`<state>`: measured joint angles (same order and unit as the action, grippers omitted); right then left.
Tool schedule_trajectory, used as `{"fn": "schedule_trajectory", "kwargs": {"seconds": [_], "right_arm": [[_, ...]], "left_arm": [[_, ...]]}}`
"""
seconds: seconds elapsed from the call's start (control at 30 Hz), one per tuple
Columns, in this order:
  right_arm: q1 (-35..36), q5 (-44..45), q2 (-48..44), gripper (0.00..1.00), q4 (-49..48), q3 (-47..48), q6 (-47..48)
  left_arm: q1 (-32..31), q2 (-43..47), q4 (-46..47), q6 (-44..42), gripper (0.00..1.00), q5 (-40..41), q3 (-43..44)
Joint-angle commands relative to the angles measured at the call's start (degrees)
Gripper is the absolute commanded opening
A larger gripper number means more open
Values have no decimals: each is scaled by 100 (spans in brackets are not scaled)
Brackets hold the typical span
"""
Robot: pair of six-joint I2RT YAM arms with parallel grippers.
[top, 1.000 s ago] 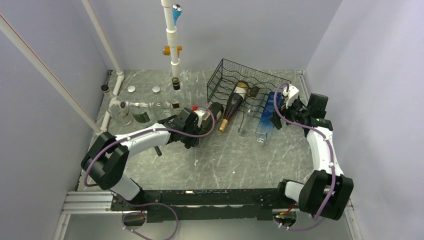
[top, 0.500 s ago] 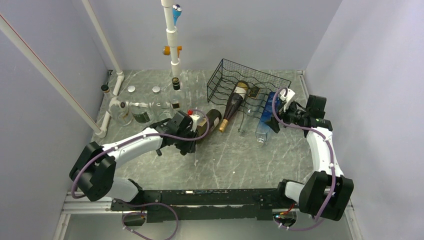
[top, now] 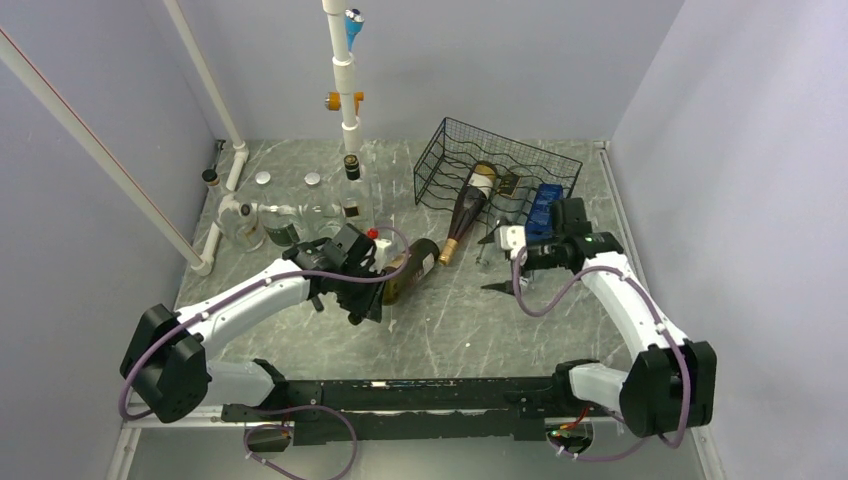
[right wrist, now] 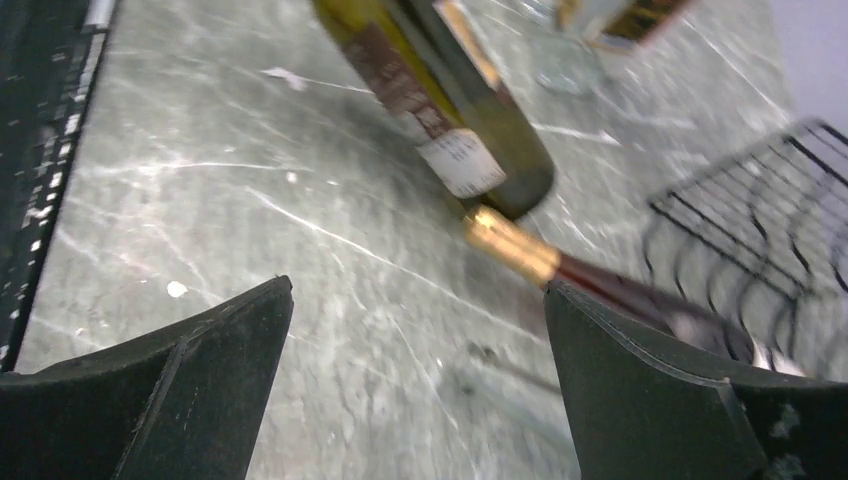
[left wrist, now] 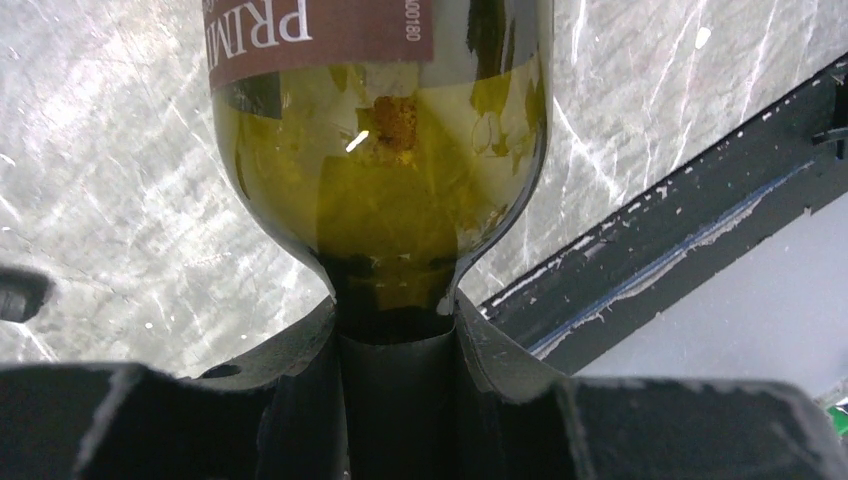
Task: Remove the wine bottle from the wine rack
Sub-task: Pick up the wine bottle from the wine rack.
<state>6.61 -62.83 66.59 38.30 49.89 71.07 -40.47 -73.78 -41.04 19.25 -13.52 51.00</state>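
My left gripper (top: 368,280) is shut on the neck of a green wine bottle (top: 410,268) with a dark red label. That bottle is off the black wire wine rack (top: 480,160) and lies slanted over the table, to the rack's left and nearer the front. In the left wrist view the fingers (left wrist: 500,350) clamp the neck under the green wine bottle's shoulder (left wrist: 385,170). A second bottle with a gold foil top (top: 465,210) lies in the rack with its neck pointing out. My right gripper (top: 497,262) is open in front of the rack, holding nothing, and its view shows the gold foil top (right wrist: 510,245).
A blue bottle (top: 545,205) lies at the rack's right end, just behind the right wrist. Several glass bottles (top: 290,215) stand at the back left beside a white pipe frame (top: 345,80). The black base rail (top: 400,392) runs along the near edge.
The left arm has drawn the green bottle away from the rack toward the near left. The right arm has swung from the blue bottle to the front of the rack, still open.
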Motion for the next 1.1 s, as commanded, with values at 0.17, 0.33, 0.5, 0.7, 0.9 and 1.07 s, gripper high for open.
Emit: {"fn": "schedule_trajectory", "kwargs": {"seconds": [0.17,0.33,0.5,0.7,0.9,1.07], "right_arm": [[1651,115,608,100,-190,248,968],[2631,1183,836,100,-1222,196,-144],[3407,2197,913,100,-2234,-2,-827],[4295,3368,1181,100,-3229,-165,-1328],[4672,3635,1333,100,-3652,-363,-1390],[4824,3763,1495,100,-4068,-496,-1564]], "left_arm": [[-5,235,-562,-36,0,-774,340],[17,326,-710,98,0,-1099,384],[43,358,-1064,148,0,-1266,501],[65,485,-1186,307,0,-1389,559],[70,608,-1141,493,0,-1461,547],[75,602,-1178,489,0,-1576,596]]}}
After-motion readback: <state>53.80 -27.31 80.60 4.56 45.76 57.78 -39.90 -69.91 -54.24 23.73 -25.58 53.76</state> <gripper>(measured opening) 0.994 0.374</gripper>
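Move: Held by its neck in the left hand, the wine bottle lies with its middle about 5 cm ahead, 8 cm right and near that hand's height. From the open right hand it is roughly 18 cm left, 2 cm back and 9 cm lower. The gold-necked bottle is some 10 cm ahead and 6 cm left of the right hand, 12 cm down. The black-capped clear bottle stands about 20 cm ahead of the left hand, 2 cm left and slightly below. Sweeping left about 17 cm, the right hand also sinks 7 cm and draws back, swinging some 15 degrees counter-clockwise and pointing more steeply down, until its wide-open fingers straddle the wine bottle's body. Meanwhile the left hand keeps its pinch on the neck, easing back 5.5 cm, then also rising 3 cm, tipping so that the bottle's base end dips. ##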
